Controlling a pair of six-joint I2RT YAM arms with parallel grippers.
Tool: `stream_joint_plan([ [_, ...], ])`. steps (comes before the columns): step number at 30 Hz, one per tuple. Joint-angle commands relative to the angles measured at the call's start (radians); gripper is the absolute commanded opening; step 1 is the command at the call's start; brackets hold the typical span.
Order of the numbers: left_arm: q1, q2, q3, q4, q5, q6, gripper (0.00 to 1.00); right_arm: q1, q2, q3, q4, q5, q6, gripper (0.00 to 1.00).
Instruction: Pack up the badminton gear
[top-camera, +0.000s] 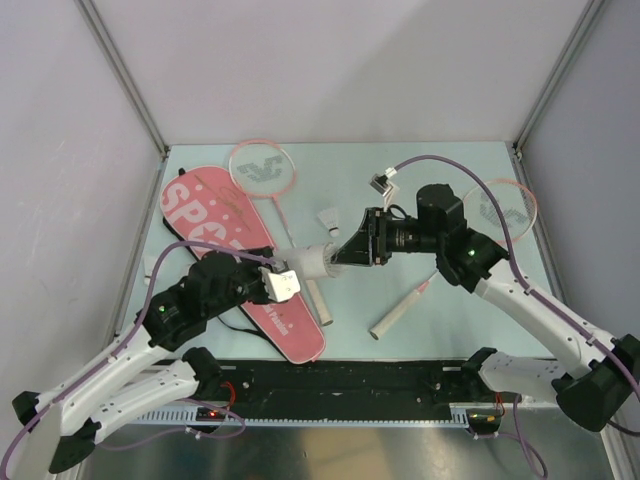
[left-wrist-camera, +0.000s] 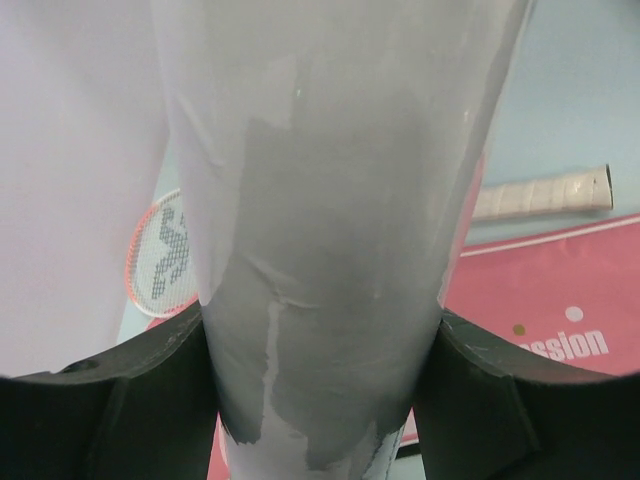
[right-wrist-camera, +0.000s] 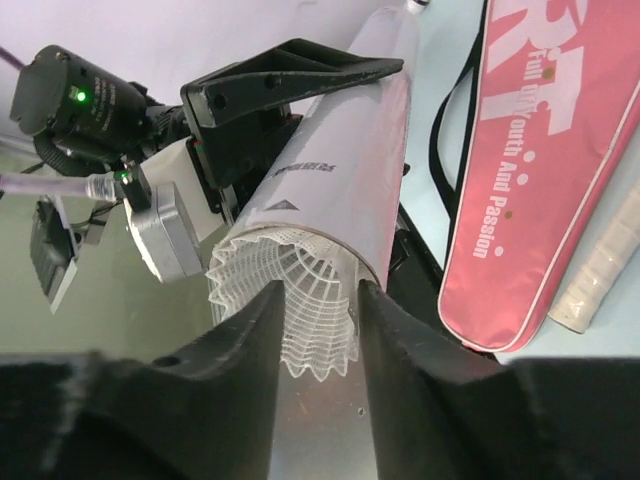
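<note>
My left gripper (top-camera: 290, 275) is shut on the long white tube (top-camera: 310, 262), which it holds off the table with its open end toward the right arm. In the left wrist view the tube (left-wrist-camera: 330, 200) fills the gap between both fingers. A white mesh-skirted shuttlecock (right-wrist-camera: 315, 335) sticks out of the tube's mouth (right-wrist-camera: 340, 150). My right gripper (right-wrist-camera: 320, 292) stands open around that skirt, its fingers close on either side. Another shuttlecock (top-camera: 328, 218) sits on the table beyond. The pink bag (top-camera: 215, 215) lies at the left. One racket (top-camera: 262, 165) lies beside the bag, the other racket (top-camera: 503, 205) at the right.
A black strip (top-camera: 350, 380) runs along the near edge between the arm bases. Grey walls with metal posts (top-camera: 140, 100) close in the table on three sides. A racket handle (top-camera: 400, 310) lies slanted at centre right. The bag's black strap (right-wrist-camera: 440, 130) trails beside it.
</note>
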Motion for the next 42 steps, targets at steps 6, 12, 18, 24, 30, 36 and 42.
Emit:
stream_joint_plan([
  [6, -0.008, -0.009, 0.044, 0.044, 0.036, 0.009, 0.48, 0.063, 0.062, 0.059, 0.004, 0.192, -0.053, 0.58],
  [12, -0.008, -0.001, 0.052, 0.045, 0.039, -0.003, 0.47, 0.107, 0.099, 0.06, 0.021, 0.244, -0.07, 0.58],
  [18, -0.008, -0.013, 0.047, 0.047, 0.021, -0.008, 0.47, 0.114, 0.07, 0.059, -0.002, 0.302, -0.066, 0.53],
  [24, -0.007, -0.03, 0.033, 0.047, 0.001, -0.017, 0.47, 0.108, -0.024, 0.059, -0.053, 0.38, -0.086, 0.62],
  [30, -0.008, -0.039, 0.023, 0.047, -0.001, -0.025, 0.47, 0.092, -0.097, 0.06, -0.071, 0.387, -0.077, 0.62],
  [36, -0.007, -0.052, 0.022, 0.047, 0.014, -0.042, 0.47, 0.081, -0.097, 0.059, -0.083, 0.393, -0.093, 0.63],
  [42, -0.008, -0.054, 0.031, 0.048, 0.027, -0.053, 0.47, 0.085, -0.028, 0.06, -0.026, 0.296, -0.088, 0.62],
])
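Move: The shuttlecock sits in the tube's mouth, skirt outward, about 3 cm to the right hand's left, level ahead-and-back and 2 cm below. Well under the right hand lie the left racket's grip, some 15 cm ahead, 9 cm left and 30 cm down, and the loose shuttlecock, roughly 37 cm ahead, 5 cm left and as low. From the tube-holding left hand, the shuttlecock in the mouth is about 13 cm right, 5 cm back and 9 cm up. The right hand spreads its already parting fingers from about a third to nearly two-thirds open around the shuttlecock's skirt and follows the tube's slope some 3.5 cm left and down with a little forward, while the left hand keeps its grip on the tube and gives about 2 cm down and left. The right hand then backs off right and up by about 6 cm, turning roughly 15 degrees clockwise in all and easing slightly down at the end, as the left hand brings the tube back up and right. ##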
